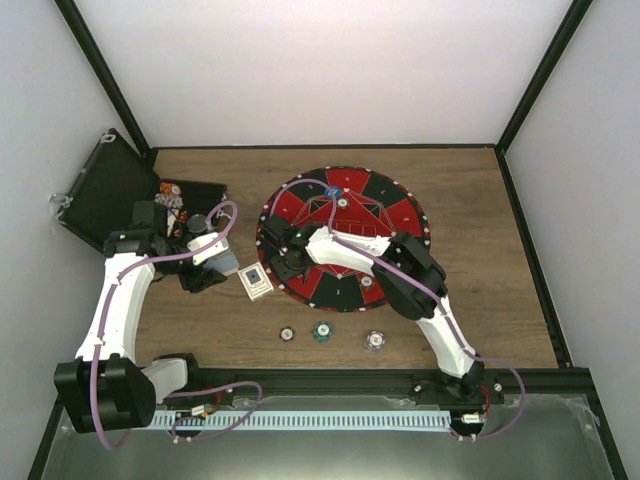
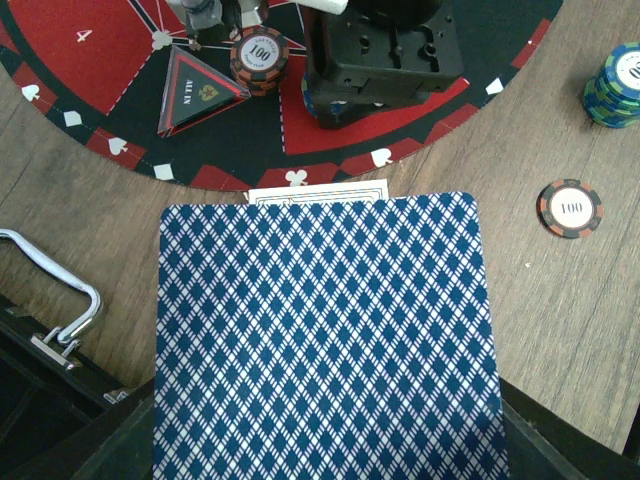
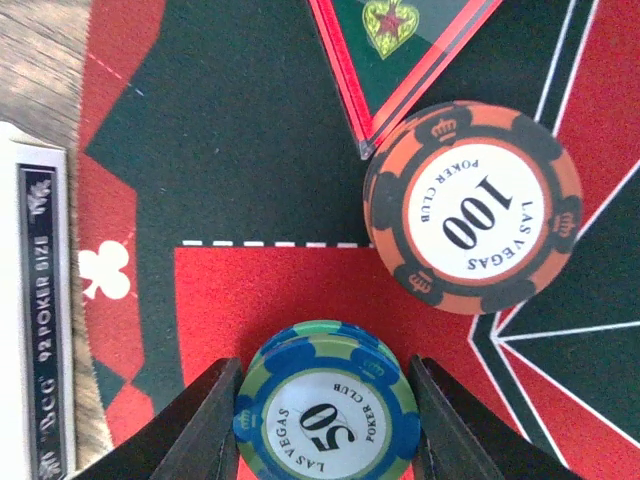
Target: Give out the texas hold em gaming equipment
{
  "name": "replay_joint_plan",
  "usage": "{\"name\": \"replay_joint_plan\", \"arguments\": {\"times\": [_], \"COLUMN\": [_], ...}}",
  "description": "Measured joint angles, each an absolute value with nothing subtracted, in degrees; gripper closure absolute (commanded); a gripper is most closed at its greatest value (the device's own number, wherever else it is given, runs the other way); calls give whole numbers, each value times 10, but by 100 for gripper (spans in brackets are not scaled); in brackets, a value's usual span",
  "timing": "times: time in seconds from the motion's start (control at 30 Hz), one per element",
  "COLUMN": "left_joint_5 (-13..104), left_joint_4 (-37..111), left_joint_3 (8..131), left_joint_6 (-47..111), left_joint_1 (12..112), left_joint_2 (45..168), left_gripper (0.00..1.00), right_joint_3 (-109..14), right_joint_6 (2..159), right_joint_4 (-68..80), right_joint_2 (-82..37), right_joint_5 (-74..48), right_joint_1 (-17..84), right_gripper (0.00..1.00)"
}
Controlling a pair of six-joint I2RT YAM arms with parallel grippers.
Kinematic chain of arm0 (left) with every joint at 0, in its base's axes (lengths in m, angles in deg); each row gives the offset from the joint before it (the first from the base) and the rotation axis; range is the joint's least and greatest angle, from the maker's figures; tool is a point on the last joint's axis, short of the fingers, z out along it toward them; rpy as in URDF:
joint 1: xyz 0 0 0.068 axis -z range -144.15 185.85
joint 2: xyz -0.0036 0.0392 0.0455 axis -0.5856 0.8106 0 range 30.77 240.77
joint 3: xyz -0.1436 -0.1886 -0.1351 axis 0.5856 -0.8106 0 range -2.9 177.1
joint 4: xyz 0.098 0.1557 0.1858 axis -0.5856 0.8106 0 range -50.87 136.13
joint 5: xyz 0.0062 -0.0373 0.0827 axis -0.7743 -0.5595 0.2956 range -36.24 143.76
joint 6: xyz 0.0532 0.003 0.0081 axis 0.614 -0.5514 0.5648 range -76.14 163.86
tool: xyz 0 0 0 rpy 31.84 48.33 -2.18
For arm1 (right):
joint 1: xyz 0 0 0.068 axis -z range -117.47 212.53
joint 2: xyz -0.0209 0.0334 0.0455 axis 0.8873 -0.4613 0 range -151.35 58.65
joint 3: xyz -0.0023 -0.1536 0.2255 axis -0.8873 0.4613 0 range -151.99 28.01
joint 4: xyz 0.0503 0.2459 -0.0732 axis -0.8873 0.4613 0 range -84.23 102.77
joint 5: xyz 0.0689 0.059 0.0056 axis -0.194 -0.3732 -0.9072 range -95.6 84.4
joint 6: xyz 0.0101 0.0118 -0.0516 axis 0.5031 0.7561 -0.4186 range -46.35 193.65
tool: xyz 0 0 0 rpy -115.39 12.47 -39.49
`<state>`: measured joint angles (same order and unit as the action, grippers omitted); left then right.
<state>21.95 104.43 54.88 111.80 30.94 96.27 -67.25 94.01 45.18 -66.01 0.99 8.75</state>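
A blue diamond-backed playing card (image 2: 320,340) fills the lower left wrist view, and my left gripper (image 1: 212,262) is shut on it beside the mat's left edge. The card partly hides the jaws. My right gripper (image 3: 322,420) is shut on a short blue-and-green stack of 50 chips (image 3: 325,415) over a red field of the round mat (image 1: 395,215). An orange 100 chip (image 3: 470,205) lies just beyond it, touching the corner of a triangular ALL IN marker (image 2: 200,90). On the wood near the mat lie one orange chip (image 1: 287,334), a green-blue stack (image 1: 322,331) and a pale chip (image 1: 374,341).
A white card box (image 1: 257,281) lies at the mat's near-left edge, just beyond the held card. The black hinged case (image 1: 110,195) stands open at the far left with more chips (image 1: 172,195) inside; its metal handle (image 2: 60,300) is close to my left gripper.
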Motion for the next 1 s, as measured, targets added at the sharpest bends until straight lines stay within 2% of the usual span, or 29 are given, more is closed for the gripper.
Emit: {"name": "replay_joint_plan", "arguments": {"times": [0.17, 0.4, 0.47, 0.7, 1.0], "left_joint_5": [219, 219, 219, 219, 217], "left_joint_4": [1044, 1044, 1044, 1044, 1044], "left_joint_3": [549, 549, 549, 549, 549], "left_joint_6": [1118, 1118, 1118, 1118, 1119], "left_joint_1": [310, 310, 309, 310, 310], "left_joint_2": [963, 963, 963, 963, 963], "left_gripper": [89, 89, 89, 89, 89], "right_joint_3": [-677, -679, -679, -669, -501], "right_joint_6": [941, 941, 944, 950, 993], "right_joint_4": [449, 442, 442, 450, 458], "right_joint_2": [-670, -672, -672, -646, -445], "right_joint_5": [9, 9, 9, 4, 7], "right_joint_1": [89, 92, 92, 92, 54], "right_gripper": [70, 37, 32, 28, 23]}}
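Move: The right hand holds the blue-green 50 chip right above the mat's red "2" field, its resting place about 1 cm below. From the hand, the orange-and-black 100 chip lies some 5 cm ahead and 1 cm right. The ALL IN triangle is about 8 cm ahead and 4 cm left, the card box some 4 cm back and 11 cm left. From the left hand, the spot is roughly 17 cm right, 3 cm back, 14 cm below. The right hand settles slightly, opens to release the chip, then rises about 7 cm while pulling back and right. ##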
